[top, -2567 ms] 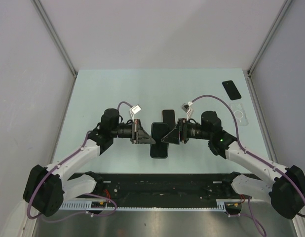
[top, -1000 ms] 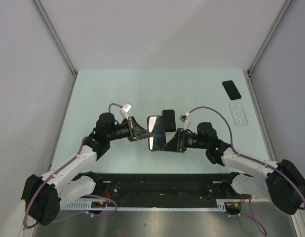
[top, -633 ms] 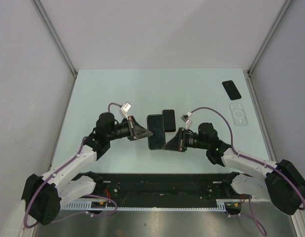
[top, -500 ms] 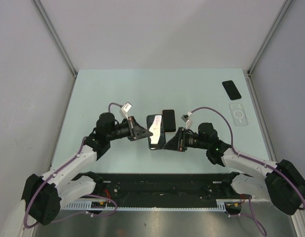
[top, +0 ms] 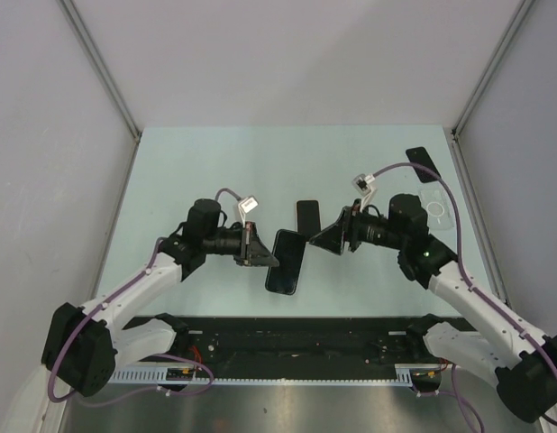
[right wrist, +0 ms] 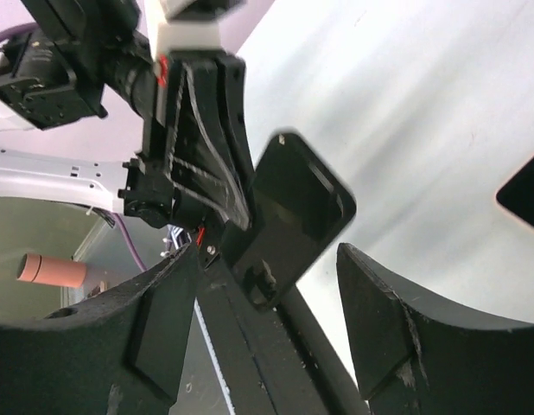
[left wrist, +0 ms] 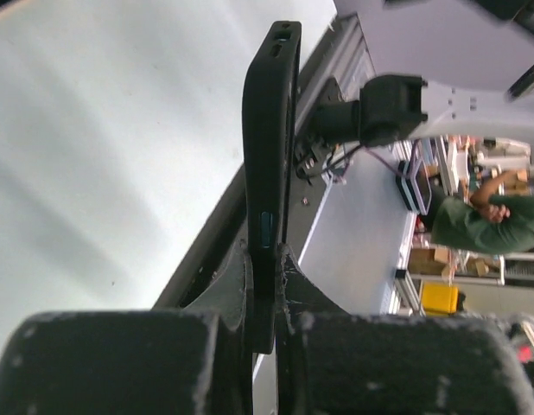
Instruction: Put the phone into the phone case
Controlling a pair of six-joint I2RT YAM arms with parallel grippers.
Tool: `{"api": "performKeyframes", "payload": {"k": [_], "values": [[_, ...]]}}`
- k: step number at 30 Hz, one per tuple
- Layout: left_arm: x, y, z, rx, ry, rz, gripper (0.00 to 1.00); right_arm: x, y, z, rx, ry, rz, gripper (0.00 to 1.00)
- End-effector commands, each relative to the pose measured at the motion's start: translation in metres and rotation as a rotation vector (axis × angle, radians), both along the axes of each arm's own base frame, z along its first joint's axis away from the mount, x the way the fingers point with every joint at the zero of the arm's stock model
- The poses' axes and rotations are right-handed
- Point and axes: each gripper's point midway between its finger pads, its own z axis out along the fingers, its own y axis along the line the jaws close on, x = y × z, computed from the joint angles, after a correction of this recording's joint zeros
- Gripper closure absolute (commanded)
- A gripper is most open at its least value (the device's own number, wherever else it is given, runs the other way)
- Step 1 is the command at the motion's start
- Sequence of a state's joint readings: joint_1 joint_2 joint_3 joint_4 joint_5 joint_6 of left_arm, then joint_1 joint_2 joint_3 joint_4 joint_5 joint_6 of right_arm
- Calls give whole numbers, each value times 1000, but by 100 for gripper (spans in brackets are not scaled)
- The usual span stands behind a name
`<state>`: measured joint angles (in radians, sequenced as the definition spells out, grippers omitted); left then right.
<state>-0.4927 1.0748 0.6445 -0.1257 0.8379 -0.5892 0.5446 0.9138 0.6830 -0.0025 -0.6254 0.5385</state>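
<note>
My left gripper [top: 260,255] is shut on the left edge of a black phone case [top: 285,262] and holds it above the table, tilted. In the left wrist view the case [left wrist: 269,130] stands edge-on between the fingers of that gripper [left wrist: 265,270]. The right wrist view shows its glossy dark face [right wrist: 297,207], which looks like the phone seated in it. My right gripper [top: 327,236] is open to the right of the case and clear of it. Its jaws [right wrist: 269,255] stand wide apart with nothing between them.
A small black slab [top: 306,216] lies flat on the table behind the held case. At the back right lie a second black phone [top: 421,155] and a clear case [top: 440,204], partly hidden by the right arm and cable. The black rail [top: 296,336] runs along the near edge.
My right gripper has opened a little wider and drawn back up and to the right. The left gripper, still shut on the case, has shifted slightly and the case now tilts downward.
</note>
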Motion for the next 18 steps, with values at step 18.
{"api": "performKeyframes", "payload": {"k": [18], "values": [[-39, -13, 15, -57, -23, -280, 100, 2, 47, -25, -46, 53, 472, 36]]}}
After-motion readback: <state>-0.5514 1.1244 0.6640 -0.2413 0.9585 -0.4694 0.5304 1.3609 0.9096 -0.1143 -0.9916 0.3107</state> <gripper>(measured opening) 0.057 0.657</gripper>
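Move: The left gripper already pinches the phone and case by the edge; their middle lies about 3 cm to its right, level fore and aft and roughly 1 cm lower. From the open right gripper, that phone is some 8 cm to the left, 4 cm back and 6 cm lower. The black phone on the table lies about 13 cm ahead of the right gripper, 1 cm left and 23 cm below. Keep the phone and case pinched in the left gripper and draw them back about 4 cm, sinking slightly and turning some 10 degrees clockwise. With the right gripper empty and open, edge forward and up first, then swing left and down about 5 cm beside the phone, turning some 20 degrees counter-clockwise so the fingers aim straight left. ##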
